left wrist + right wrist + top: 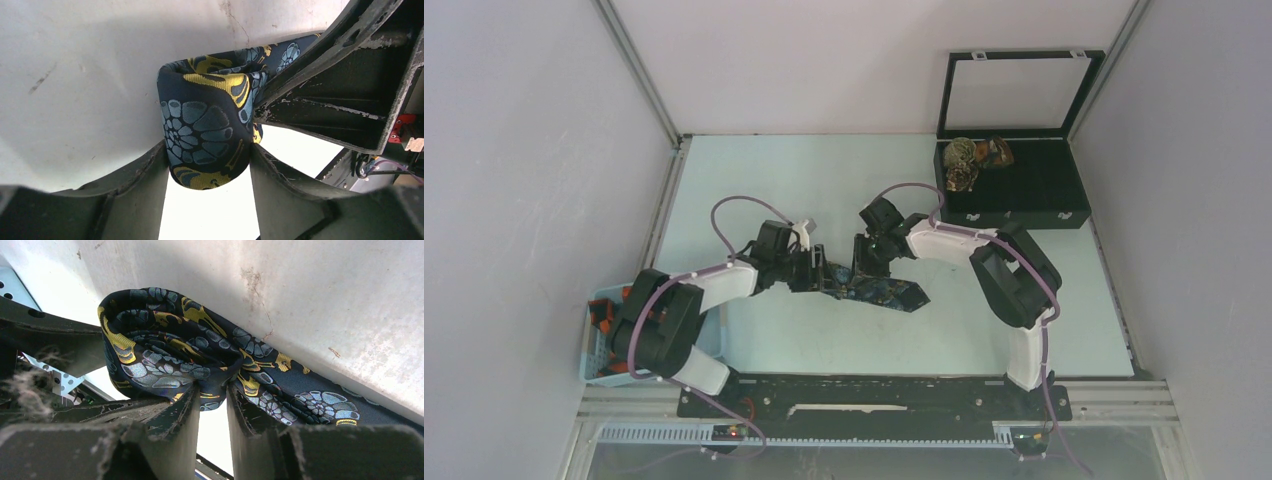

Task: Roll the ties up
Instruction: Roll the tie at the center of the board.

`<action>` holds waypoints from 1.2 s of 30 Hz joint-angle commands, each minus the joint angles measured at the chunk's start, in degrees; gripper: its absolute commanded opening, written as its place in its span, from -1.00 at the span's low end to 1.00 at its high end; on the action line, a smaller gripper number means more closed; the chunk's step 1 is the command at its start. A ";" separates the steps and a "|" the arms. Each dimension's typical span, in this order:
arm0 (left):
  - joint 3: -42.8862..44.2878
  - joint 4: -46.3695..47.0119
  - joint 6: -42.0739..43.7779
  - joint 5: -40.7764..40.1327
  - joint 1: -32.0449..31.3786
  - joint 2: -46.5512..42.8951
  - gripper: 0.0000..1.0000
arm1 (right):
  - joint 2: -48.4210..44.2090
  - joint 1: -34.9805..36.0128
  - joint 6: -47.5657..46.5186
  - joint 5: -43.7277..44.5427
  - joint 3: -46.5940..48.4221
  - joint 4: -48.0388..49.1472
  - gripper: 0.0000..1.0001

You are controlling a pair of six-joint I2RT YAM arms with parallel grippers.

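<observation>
A dark navy tie (892, 293) with yellow and blue flowers lies mid-table, its pointed end toward the right. Part of it is wound into a coil (200, 125). My left gripper (207, 150) has that coil between its fingers, and both fingers touch its sides. From the other side, my right gripper (214, 391) is shut on a narrow fold of the same tie (165, 350), right beside the coil. In the top view both grippers, left (824, 276) and right (864, 268), meet over the tie. Rolled ties (969, 160) sit in a black case.
The black case (1034, 195) stands at the back right with its lid open. A light blue basket (596, 352) with orange and dark fabric hangs off the table's left edge beside the left arm's base. Grey walls close in both sides.
</observation>
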 commanded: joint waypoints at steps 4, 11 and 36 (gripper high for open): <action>1.92 1.20 -0.14 2.68 0.20 1.15 0.03 | 0.90 -0.43 -0.82 1.93 1.44 -0.70 -0.42; 2.67 -2.04 -0.35 -2.45 -0.47 -0.95 -0.16 | -2.70 -0.72 -1.97 3.40 1.40 -2.01 -0.40; 24.48 -32.44 3.75 -40.44 -15.02 5.31 -0.34 | -13.19 -7.47 -6.67 5.75 -2.42 -6.84 -0.38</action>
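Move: The tie's roll sits right at my left fingertips, its middle about 3 cm to the right, 1 cm back and 1 cm below, with my open fingers straddling it. My right fingertips are against its other side, the roll's middle some 4 cm to their left and level front to back. The flat tail's middle lies about 7 cm right and 5 cm back from my right hand, 2 cm lower. I close my left fingers from both sides to pinch the roll while my right fingertips still stay against it. Then I turn my left wrist some 30 degrees, its left side rising, and lift and carry the roll up and forward about 3.5 cm. My right hand comes free and draws away to the right, up and forward, about 8 cm, its fingers unchanged. ##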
